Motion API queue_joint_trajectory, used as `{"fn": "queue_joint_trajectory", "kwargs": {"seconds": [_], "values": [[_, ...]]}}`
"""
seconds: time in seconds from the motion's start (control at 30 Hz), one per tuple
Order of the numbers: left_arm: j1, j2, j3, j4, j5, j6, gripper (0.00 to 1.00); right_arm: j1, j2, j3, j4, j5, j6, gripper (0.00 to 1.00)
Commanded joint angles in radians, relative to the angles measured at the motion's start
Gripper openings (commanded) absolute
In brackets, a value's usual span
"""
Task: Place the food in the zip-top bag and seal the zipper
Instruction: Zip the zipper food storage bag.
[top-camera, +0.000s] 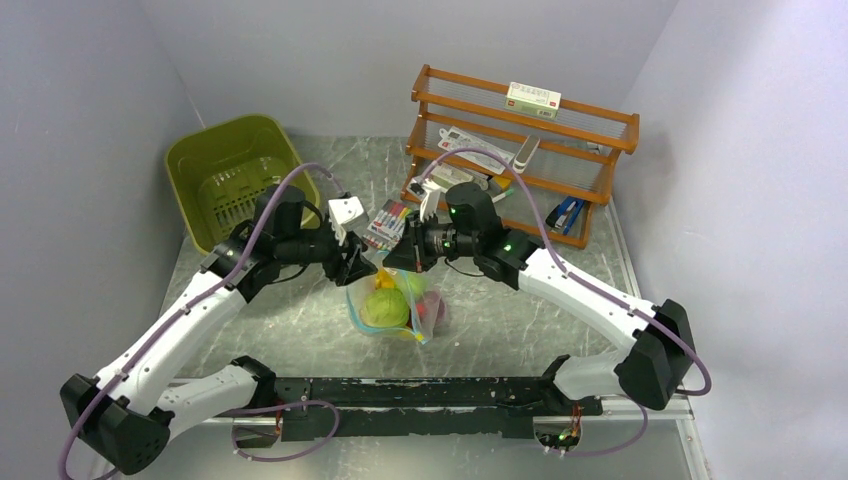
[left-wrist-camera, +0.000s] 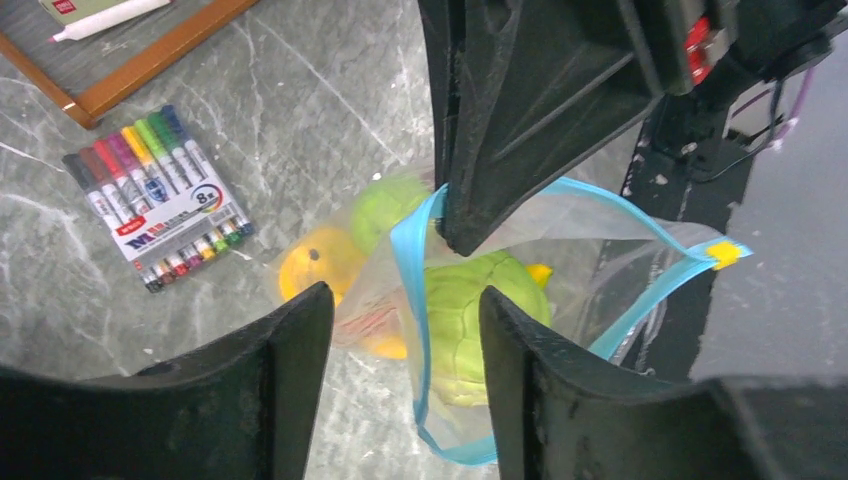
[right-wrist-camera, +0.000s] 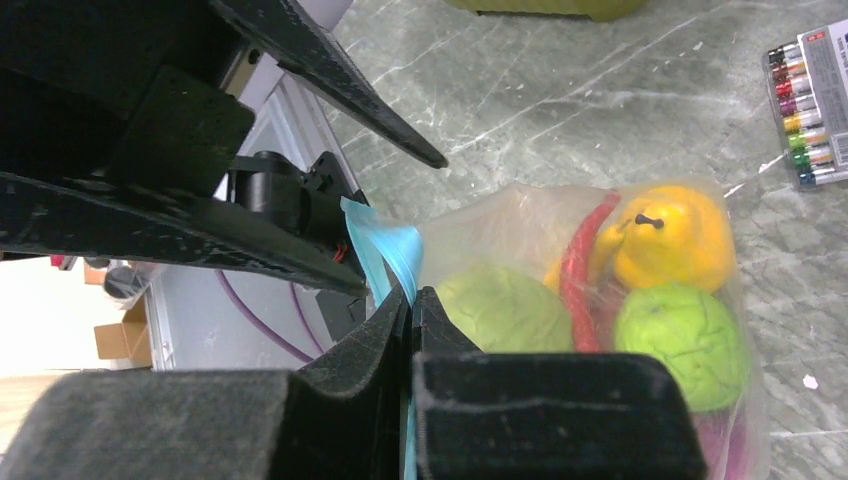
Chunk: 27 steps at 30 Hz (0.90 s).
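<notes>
The clear zip-top bag (top-camera: 424, 322) hangs just over the table's middle with the food inside: a green round piece (left-wrist-camera: 480, 310), an orange-yellow one (right-wrist-camera: 670, 235), a red chili (right-wrist-camera: 578, 275), a pale green one (right-wrist-camera: 680, 340). My right gripper (right-wrist-camera: 412, 296) is shut on the teal-blue zipper (left-wrist-camera: 408, 270) at the bag's mouth and holds it up. Facing it, my left gripper (left-wrist-camera: 405, 305) is open, its fingers (left-wrist-camera: 290, 380) on either side of the zipper strip without touching it. The mouth gapes open beyond the pinch.
A pack of coloured markers (top-camera: 390, 222) lies just behind the bag. An olive-green tub (top-camera: 235, 175) stands at the back left. A wooden rack (top-camera: 520, 150) with small items fills the back right. Both arms meet over the table's middle.
</notes>
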Motion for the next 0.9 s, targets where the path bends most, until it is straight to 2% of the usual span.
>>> {"fn": "queue_joint_trajectory", "kwargs": {"seconds": [0.0, 0.07, 0.17, 0.27, 0.33, 0.4, 0.43, 0.47, 0.6, 0.63, 0.77, 0.87], "values": [[-0.007, 0.016, -0.002, 0.004, -0.036, 0.075, 0.49, -0.002, 0.009, 0.031, 0.026, -0.019, -0.025, 0.00], [-0.007, 0.013, -0.014, 0.023, -0.042, 0.087, 0.46, -0.002, 0.006, 0.027, 0.025, -0.012, -0.030, 0.00], [-0.007, 0.006, -0.041, 0.051, -0.005, 0.104, 0.46, -0.002, 0.001, 0.022, 0.018, -0.006, -0.031, 0.00], [-0.007, 0.009, -0.073, 0.063, -0.012, 0.128, 0.39, -0.002, 0.000, 0.022, 0.010, -0.003, -0.032, 0.00], [-0.007, 0.013, -0.098, 0.076, -0.009, 0.144, 0.30, -0.002, 0.001, 0.022, 0.006, 0.000, -0.032, 0.00], [-0.007, 0.019, -0.102, 0.074, -0.009, 0.154, 0.14, -0.003, -0.001, 0.022, 0.004, 0.000, -0.036, 0.00], [-0.007, 0.021, -0.099, 0.072, -0.022, 0.143, 0.08, -0.002, -0.005, 0.020, 0.000, 0.002, -0.039, 0.03], [-0.007, 0.022, -0.096, 0.075, -0.041, 0.125, 0.07, -0.002, -0.011, 0.011, 0.002, 0.009, -0.042, 0.07], [-0.007, 0.032, -0.096, 0.107, -0.108, 0.033, 0.07, 0.007, -0.099, -0.110, 0.080, 0.072, -0.063, 0.39], [-0.007, 0.032, -0.099, 0.116, -0.115, 0.013, 0.07, 0.015, -0.136, -0.157, 0.124, 0.100, -0.079, 0.44], [-0.007, 0.023, -0.119, 0.145, -0.127, -0.048, 0.07, 0.074, -0.315, -0.321, 0.283, 0.205, -0.176, 0.47], [-0.007, 0.020, -0.116, 0.141, -0.147, -0.066, 0.07, 0.155, -0.429, -0.405, 0.345, 0.256, -0.308, 0.48]]}}
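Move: The blue zip strip near the bag's far corner passes between the left hand's open fingers, with the part to pinch about 4 cm below and 1 cm ahead, 1 cm to the left; the cabbage is some 3 cm back, 3 cm right and 15 cm down, the marker pack about 17 cm ahead, 3 cm right and 22 cm down. From the right hand, which pinches that corner, the yellow zip tab lies roughly 9 cm back, 6 cm right and 12 cm below. While the right hand holds still with the zip corner pinched, the left hand sinks about 4.5 cm beside it and shuts its fingers on the blue zip strip, then eases a further centimetre forward with its grip kept. Only once the left has closed does the right hand open to about half, let go of the corner and draw back and to its right, some 5 cm in all and a little down, rolling about 15 degrees, along the strip towards the yellow tab. ##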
